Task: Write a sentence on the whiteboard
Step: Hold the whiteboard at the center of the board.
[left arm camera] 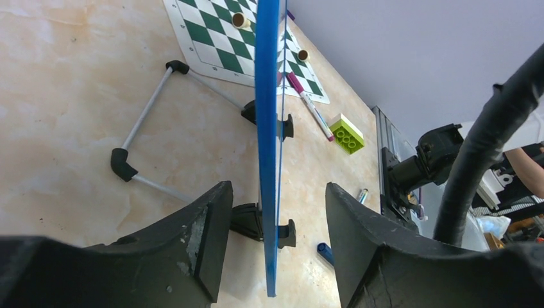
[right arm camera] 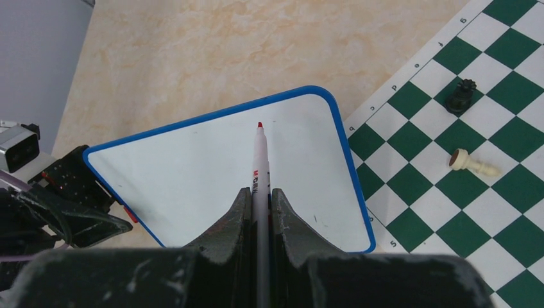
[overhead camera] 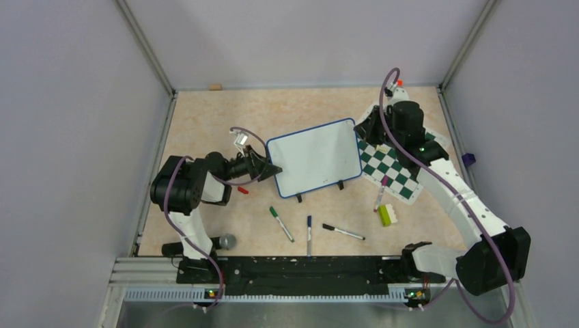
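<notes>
The whiteboard (overhead camera: 314,157) stands tilted on its black feet at mid-table, with a blue frame and a plain white face (right arm camera: 192,167); no sentence shows on it. My left gripper (overhead camera: 272,169) straddles the board's left edge. In the left wrist view the blue edge (left arm camera: 266,128) runs between the open jaws (left arm camera: 277,192), with a gap on both sides. My right gripper (overhead camera: 365,130) hovers at the board's far right corner. It is shut (right arm camera: 260,196) on a white marker (right arm camera: 260,154) whose red tip points over the board.
A green-and-white chess mat (overhead camera: 392,167) lies right of the board, with a purple marker (overhead camera: 379,193) and two pieces (right arm camera: 460,95) on it. A lime brick (overhead camera: 386,215) and green (overhead camera: 280,223), blue (overhead camera: 308,234) and black (overhead camera: 343,232) markers lie in front. A red cap (overhead camera: 244,190) lies near my left gripper.
</notes>
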`<state>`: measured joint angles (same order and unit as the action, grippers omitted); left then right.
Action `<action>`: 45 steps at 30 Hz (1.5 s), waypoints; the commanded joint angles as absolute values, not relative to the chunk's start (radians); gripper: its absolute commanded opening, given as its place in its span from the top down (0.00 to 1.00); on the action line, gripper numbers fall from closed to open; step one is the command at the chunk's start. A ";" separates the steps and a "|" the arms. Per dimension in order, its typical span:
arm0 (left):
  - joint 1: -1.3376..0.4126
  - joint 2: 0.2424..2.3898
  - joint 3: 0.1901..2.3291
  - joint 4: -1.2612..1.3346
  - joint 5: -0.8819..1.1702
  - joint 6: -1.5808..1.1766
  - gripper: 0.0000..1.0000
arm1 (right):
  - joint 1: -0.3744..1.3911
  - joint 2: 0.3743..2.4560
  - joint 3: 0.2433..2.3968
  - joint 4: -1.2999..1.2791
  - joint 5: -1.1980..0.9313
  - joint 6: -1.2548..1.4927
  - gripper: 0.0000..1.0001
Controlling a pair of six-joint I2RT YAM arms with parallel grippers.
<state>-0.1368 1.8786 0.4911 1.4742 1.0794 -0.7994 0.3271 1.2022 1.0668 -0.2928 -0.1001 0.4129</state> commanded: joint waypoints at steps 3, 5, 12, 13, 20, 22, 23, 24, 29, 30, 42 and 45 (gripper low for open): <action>-0.151 1.902 0.489 1.620 1.083 -0.780 0.49 | 0.347 1.216 1.123 -0.228 -0.113 0.418 1.00; -0.153 1.902 0.482 1.620 1.077 -0.772 0.51 | 0.356 1.222 1.124 -0.220 -0.112 0.418 1.00; -0.154 1.910 0.492 1.620 1.085 -0.757 0.75 | 0.398 1.245 1.159 -0.221 -0.104 0.398 1.00; -0.155 1.912 0.497 1.620 1.093 -0.754 0.79 | 0.404 1.248 1.162 -0.221 -0.103 0.392 1.00; -0.156 1.936 0.505 1.620 1.111 -0.726 1.00 | 0.449 1.276 1.185 -0.223 -0.076 0.380 1.00; -0.156 1.934 0.506 1.620 1.121 -0.713 1.00 | 0.467 1.289 1.198 -0.226 -0.059 0.371 1.00; -0.156 1.934 0.507 1.620 1.128 -0.710 1.00 | 0.476 1.297 1.207 -0.229 -0.051 0.368 1.00; -0.156 1.935 0.510 1.620 1.138 -0.706 1.00 | 0.486 1.306 1.219 -0.235 -0.042 0.361 1.00; -0.156 1.940 0.526 1.620 1.167 -0.728 1.00 | 0.539 1.338 1.266 -0.264 -0.005 0.341 1.00; -0.156 1.942 0.527 1.620 1.167 -0.735 1.00 | 0.551 1.339 1.269 -0.268 0.009 0.338 1.00; -0.158 1.940 0.522 1.620 1.162 -0.727 1.00 | 0.673 1.382 1.295 -0.302 0.080 0.368 1.00; -0.160 1.932 0.521 1.620 1.165 -0.716 1.00 | 0.714 1.422 1.347 -0.355 0.114 0.370 1.00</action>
<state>-0.1516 1.9251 0.5106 1.5219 1.1122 -0.7746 0.6647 1.3869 1.2583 -0.3134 0.0605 0.3607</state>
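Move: The whiteboard's left edge already stands between the left hand's open fingers; the board's middle is about 12 cm to that hand's right, 3 cm ahead, level in height. The green marker lies 10 cm back and 2 cm right, the red cap 11 cm left and 1 cm ahead, both some 11 cm below. From the right hand, holding the red marker, the board's middle lies about 11 cm left, 2 cm back, 13 cm below; the chessboard 18 cm right, 7 cm ahead, 25 cm below. Hold the left gripper where it is, halfway up the whiteboard's left edge, and close its half-open fingers until they pinch the blue rim from front and back, then keep that grip. Meanwhile carry the red marker in the right gripper some 11 cm to the left, in towards the board's middle, turning the hand about 10 degrees counter-clockwise. ##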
